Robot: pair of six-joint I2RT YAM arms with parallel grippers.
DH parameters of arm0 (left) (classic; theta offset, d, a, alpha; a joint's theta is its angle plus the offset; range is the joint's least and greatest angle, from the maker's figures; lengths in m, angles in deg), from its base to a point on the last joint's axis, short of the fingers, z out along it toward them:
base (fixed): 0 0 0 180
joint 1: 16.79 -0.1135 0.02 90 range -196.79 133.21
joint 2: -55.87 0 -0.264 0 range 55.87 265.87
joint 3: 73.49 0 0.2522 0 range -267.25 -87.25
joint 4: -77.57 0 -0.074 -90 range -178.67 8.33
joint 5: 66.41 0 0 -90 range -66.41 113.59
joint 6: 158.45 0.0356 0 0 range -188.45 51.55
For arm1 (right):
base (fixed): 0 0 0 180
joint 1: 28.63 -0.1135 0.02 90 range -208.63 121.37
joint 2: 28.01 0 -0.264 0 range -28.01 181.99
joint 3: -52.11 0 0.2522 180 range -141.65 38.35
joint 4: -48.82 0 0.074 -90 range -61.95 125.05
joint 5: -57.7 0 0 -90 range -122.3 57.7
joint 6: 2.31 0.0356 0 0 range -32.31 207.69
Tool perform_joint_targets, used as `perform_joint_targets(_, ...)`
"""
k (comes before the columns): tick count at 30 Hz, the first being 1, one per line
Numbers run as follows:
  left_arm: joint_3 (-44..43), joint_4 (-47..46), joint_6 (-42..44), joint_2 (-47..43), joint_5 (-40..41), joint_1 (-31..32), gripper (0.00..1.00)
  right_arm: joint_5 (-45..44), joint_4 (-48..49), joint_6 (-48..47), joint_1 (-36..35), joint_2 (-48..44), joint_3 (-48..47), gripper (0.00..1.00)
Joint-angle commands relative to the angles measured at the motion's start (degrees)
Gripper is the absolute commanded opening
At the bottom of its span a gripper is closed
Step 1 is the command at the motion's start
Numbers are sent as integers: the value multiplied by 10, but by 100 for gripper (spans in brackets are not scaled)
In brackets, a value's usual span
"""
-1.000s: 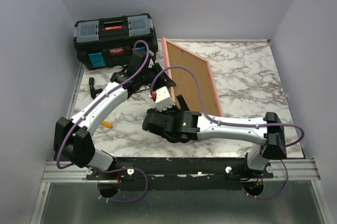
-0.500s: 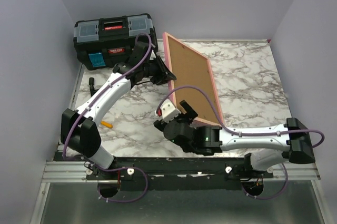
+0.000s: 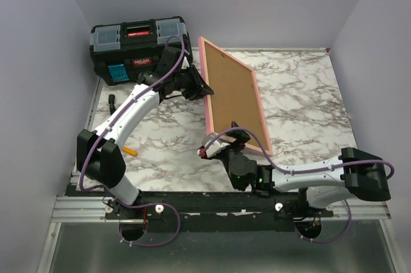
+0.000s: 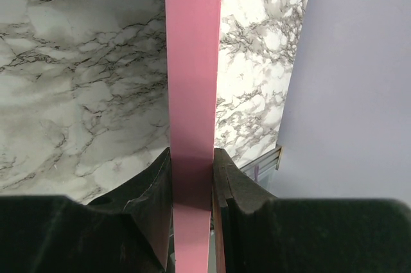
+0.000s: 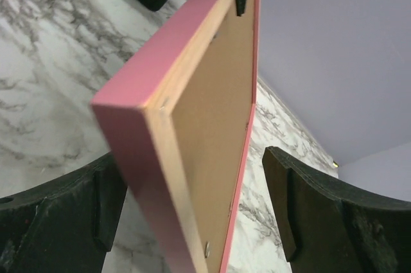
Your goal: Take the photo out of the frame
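Note:
The pink frame (image 3: 262, 114) stands tilted on the marble table (image 3: 302, 93), left edge raised and its brown backing board (image 3: 232, 96) facing up. My left gripper (image 3: 204, 88) is shut on that raised left edge; the left wrist view shows both pads pressed against the pink frame (image 4: 191, 61). My right gripper (image 3: 221, 143) is open at the frame's near corner. In the right wrist view, its fingers (image 5: 302, 202) stand wide on either side of the corner (image 5: 138, 138) without touching it. The photo is hidden behind the backing board.
A black toolbox (image 3: 140, 48) stands at the back left, just behind my left arm. A small orange object (image 3: 130, 151) lies on the table near the left arm's base. Purple walls close in the table on three sides.
My left gripper kept holding the frame's raised edge, nearly still. My right arm turned its gripper and brought its open jaws around the frame's near corner.

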Motion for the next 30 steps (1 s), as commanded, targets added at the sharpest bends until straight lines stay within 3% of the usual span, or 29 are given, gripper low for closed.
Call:
perform_joint_targets(1,-30,-13,9,-7,-28,-5,0,3,165,-82,28,26,14,89)
perform_joint_targets(7,-29,-12,11,-6,-36,-10,0,24,183,-89,46,62,8,81)
perform_joint_targets(14,-32,-12,13,-7,-41,-13,0,15,282,-137,54,95,16,73)
perform_joint_targets(22,-36,-13,17,-7,-43,-16,0,10,267,-98,60,119,6,34)
perform_joint_targets(26,-34,-22,23,-11,-42,-17,0,-6,261,-77,63,134,-2,20)
perform_joint_targets(28,-34,-23,23,-8,-44,-18,0,-18,260,-68,66,142,-5,2)
perform_joint_targets(30,-35,-23,24,-2,-47,-19,0,-22,269,-58,67,144,-1,1)
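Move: The raised frame's near left corner is about 4 cm ahead of the open right hand, 1 cm to its left and 1 cm lower. The left hand's grip on the same pink edge lies some 14 cm ahead of the right hand, 6 cm left and 4 cm above; the brown board's middle is roughly 14 cm ahead, 6 cm right and 4 cm below. From the left hand the corner is about 10 cm back, 4 cm right and 5 cm down. Forward about 4 cm, quick at first and then easing, the right hand reaches over the frame's near left corner, its fingers tipping up some 5 degrees. It ends with a slight sink of about 1 cm while the fingers close from nearly wide open and pinch the near end of the pink edge. The left hand stays in place and keeps its grip on that edge. ##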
